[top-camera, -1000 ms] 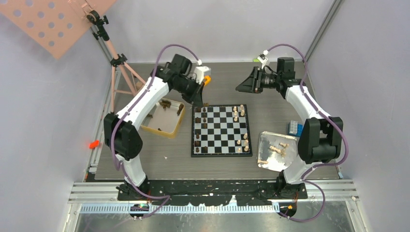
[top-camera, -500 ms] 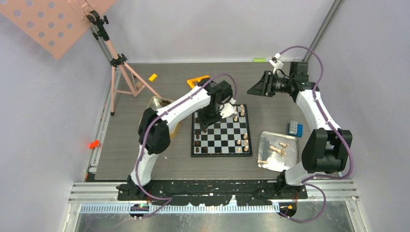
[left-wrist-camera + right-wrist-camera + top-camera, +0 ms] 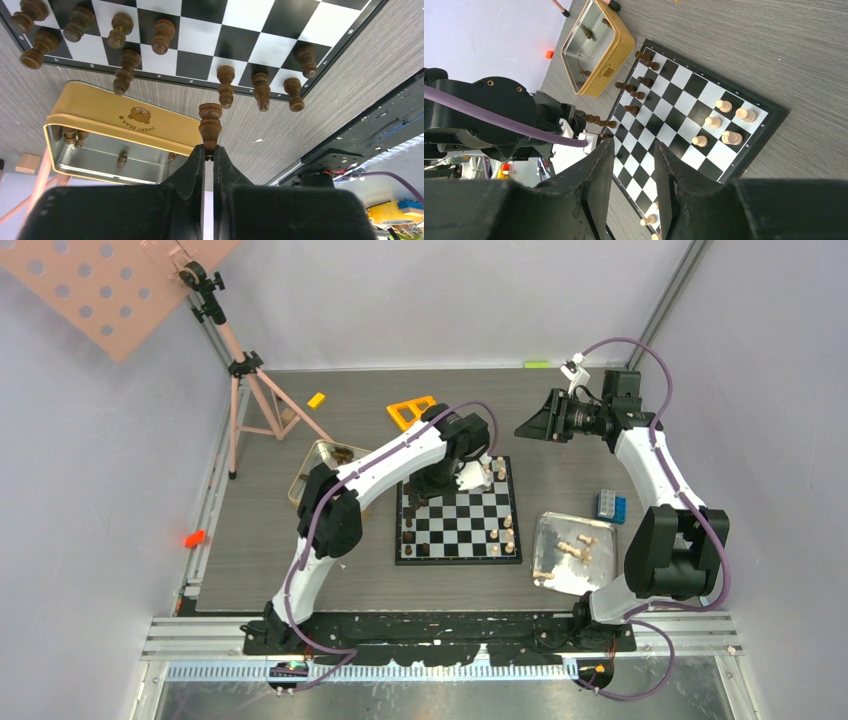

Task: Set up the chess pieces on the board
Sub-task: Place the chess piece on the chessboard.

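The board (image 3: 460, 559) lies mid-table, with dark chess pieces (image 3: 409, 525) along its left side and pale ones (image 3: 507, 530) along its right. My left gripper (image 3: 426, 492) hangs over the board's far left part. It is shut on a dark brown piece (image 3: 210, 125), whose base sticks out past the fingertips (image 3: 199, 152). In the left wrist view the gold tin (image 3: 125, 117) shows below the board (image 3: 240, 42). My right gripper (image 3: 522, 428) is raised past the board's far right corner. It stands open (image 3: 634, 145) with nothing between its fingers.
A silver tray (image 3: 545, 525) right of the board holds several pale pieces (image 3: 575, 548). The gold tin (image 3: 322, 462), left of the board, holds dark pieces. A blue brick (image 3: 609, 505), an orange triangle (image 3: 410, 410), an orange block (image 3: 316, 399) and a tripod (image 3: 245, 390) stand around.
My left arm came down over the board's far left part. The right arm drew back a little to the right.
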You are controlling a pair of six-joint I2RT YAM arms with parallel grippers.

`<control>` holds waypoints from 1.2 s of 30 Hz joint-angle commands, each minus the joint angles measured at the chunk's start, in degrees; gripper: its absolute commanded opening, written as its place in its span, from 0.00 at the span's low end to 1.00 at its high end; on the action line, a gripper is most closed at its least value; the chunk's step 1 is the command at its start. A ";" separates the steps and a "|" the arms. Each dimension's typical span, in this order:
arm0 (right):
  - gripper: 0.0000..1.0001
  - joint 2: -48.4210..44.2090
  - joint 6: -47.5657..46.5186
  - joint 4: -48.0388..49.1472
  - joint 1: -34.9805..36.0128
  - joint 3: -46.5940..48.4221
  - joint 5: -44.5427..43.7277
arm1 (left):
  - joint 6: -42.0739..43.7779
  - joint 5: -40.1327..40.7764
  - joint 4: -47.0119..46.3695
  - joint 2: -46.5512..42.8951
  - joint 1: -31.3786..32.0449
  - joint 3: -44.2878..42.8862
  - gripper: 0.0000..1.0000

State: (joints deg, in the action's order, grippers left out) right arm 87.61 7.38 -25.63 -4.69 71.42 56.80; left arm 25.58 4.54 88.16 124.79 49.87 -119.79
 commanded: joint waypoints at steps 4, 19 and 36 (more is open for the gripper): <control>0.41 -0.80 -0.96 0.58 -0.15 0.03 0.41 | 4.03 4.30 3.30 1.25 -0.91 -5.22 0.00; 0.41 0.84 -1.31 0.42 -0.14 0.08 0.59 | 8.37 3.27 7.97 11.28 -9.35 -19.93 0.00; 0.40 1.34 -1.57 -0.13 -0.15 0.19 0.68 | 10.08 2.31 5.36 15.84 -11.63 -20.05 0.00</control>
State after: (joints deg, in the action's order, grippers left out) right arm 89.19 7.16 -25.82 -4.69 71.29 56.84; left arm 34.00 7.46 88.60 139.22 38.24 -137.78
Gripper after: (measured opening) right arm 0.407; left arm 0.036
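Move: The empty back-rank square for the held brown chess piece, second from the board's far end, lies about 10 cm ahead of the left hand, 3 cm to its left and some 9 cm below. Of that square, the far-corner piece stands 3 cm beyond, another back-rank piece 3 cm nearer, and a pawn 3 cm to the right. From the idle right hand the square is level ahead, roughly 22 cm left and 19 cm lower. The brown chess piece, still pinched base-down in the closed left fingers, is carried some 10 cm forward along the brown ranks towards the gap beside the far-corner piece. The left hand first rises slightly, then curves about 3 cm left and sinks some 4 cm from its peak, tilting only a few degrees, and slows nearly to a stop over the square. ##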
